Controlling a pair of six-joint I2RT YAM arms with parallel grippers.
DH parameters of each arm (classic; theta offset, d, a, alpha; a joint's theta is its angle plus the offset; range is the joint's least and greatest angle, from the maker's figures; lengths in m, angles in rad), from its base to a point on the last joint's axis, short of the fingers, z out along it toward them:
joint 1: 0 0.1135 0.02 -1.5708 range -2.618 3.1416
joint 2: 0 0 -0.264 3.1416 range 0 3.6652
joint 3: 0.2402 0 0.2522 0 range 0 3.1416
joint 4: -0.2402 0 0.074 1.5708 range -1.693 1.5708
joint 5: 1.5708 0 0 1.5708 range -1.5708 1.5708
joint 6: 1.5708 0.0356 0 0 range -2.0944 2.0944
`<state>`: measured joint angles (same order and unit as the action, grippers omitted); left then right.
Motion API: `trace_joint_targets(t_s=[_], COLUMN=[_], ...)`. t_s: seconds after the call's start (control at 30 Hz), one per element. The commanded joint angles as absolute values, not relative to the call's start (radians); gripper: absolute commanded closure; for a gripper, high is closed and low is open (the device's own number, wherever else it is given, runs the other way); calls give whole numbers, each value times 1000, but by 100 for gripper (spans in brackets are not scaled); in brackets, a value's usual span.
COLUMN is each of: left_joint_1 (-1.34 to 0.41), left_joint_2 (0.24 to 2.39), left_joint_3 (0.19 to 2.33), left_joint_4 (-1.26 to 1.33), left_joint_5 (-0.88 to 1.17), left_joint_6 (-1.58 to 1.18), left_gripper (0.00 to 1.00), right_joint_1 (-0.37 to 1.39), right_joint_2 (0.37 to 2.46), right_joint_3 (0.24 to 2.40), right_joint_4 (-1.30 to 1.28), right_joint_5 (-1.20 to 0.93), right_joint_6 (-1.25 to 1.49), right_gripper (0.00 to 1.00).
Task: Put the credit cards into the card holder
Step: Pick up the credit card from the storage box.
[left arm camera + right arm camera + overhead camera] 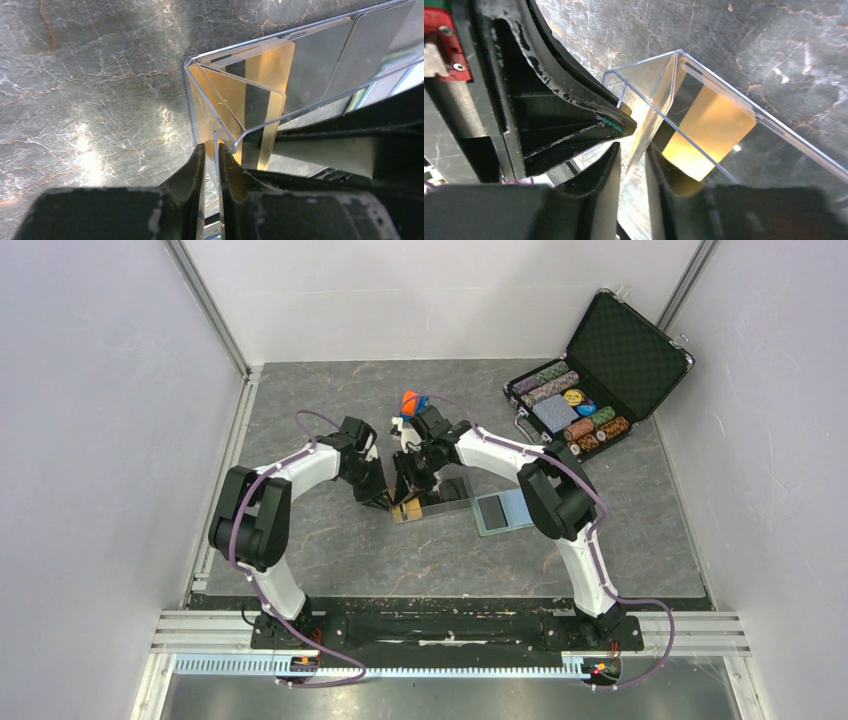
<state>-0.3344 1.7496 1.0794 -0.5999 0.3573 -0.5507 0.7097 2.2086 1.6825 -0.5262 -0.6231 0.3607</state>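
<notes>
A clear plastic tray [445, 502] lies mid-table between both arms. Inside it an orange-gold credit card [272, 70] with a black stripe leans against the end wall; it also shows in the right wrist view [711, 127]. More cards that look grey [320, 55] lie beyond it in the tray. My left gripper [211, 147] is shut on the tray's thin clear wall [216, 137]. My right gripper [631, 147] straddles another clear wall [644, 80], jaws apart with a gap on each side. The card holder [503, 510] lies open, pale blue side up, just right of the tray.
A black chip case [600, 375] stands open at the back right. An orange-and-blue toy car [410, 402] sits behind the grippers. The left gripper's black body [559, 115] is close beside my right fingers. White walls enclose the table.
</notes>
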Motion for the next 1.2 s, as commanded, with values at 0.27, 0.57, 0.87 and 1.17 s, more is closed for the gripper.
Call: trace_joint_targets(t_s=[0.27, 0.57, 0.87, 1.17], left_joint_1=[-348, -348, -348, -331], left_joint_2=[1786, 1770, 1628, 1436], left_joint_3=[1083, 1111, 1139, 1072], left_joint_4=[-590, -621, -613, -361], left_joint_5=[354, 321, 268, 433], left_joint_6=[-560, -549, -518, -588], left_gripper=[98, 95, 40, 28], right_joint_1=[713, 703, 657, 566], right_joint_2=[2201, 2159, 2036, 1925], right_joint_3=[1755, 1758, 1693, 1583], right_joint_4=[-572, -571, -566, -472], right_joint_5=[-588, -595, -593, -728], right_joint_6=[318, 329, 342, 395], right_gripper=[100, 100, 100, 100])
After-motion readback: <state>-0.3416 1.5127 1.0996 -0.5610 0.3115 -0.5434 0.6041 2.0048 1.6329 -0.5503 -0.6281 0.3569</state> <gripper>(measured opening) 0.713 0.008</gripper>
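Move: The right hand has its slightly open fingers astride the credit card at the storage box's left end; the card's middle is about 1 cm left and 2 cm below. The box's middle lies some 6 cm right, level fore-and-aft, and 4 cm below, and the card holder about 20 cm right, 2 cm back and 5 cm below. From the left hand, still pinching the box's left end wall, the card is roughly 3 cm right and 1 cm ahead, at about fingertip height. Closing first, the right fingers shut on the card while the left hand keeps its pinch on the box wall. Then the right hand draws the card up about 7 cm, drifting right and forward over the box; the left fingers open wide, let go of the wall, and the left hand rises some 8 cm, slightly forward, its fingers tilting outward. ##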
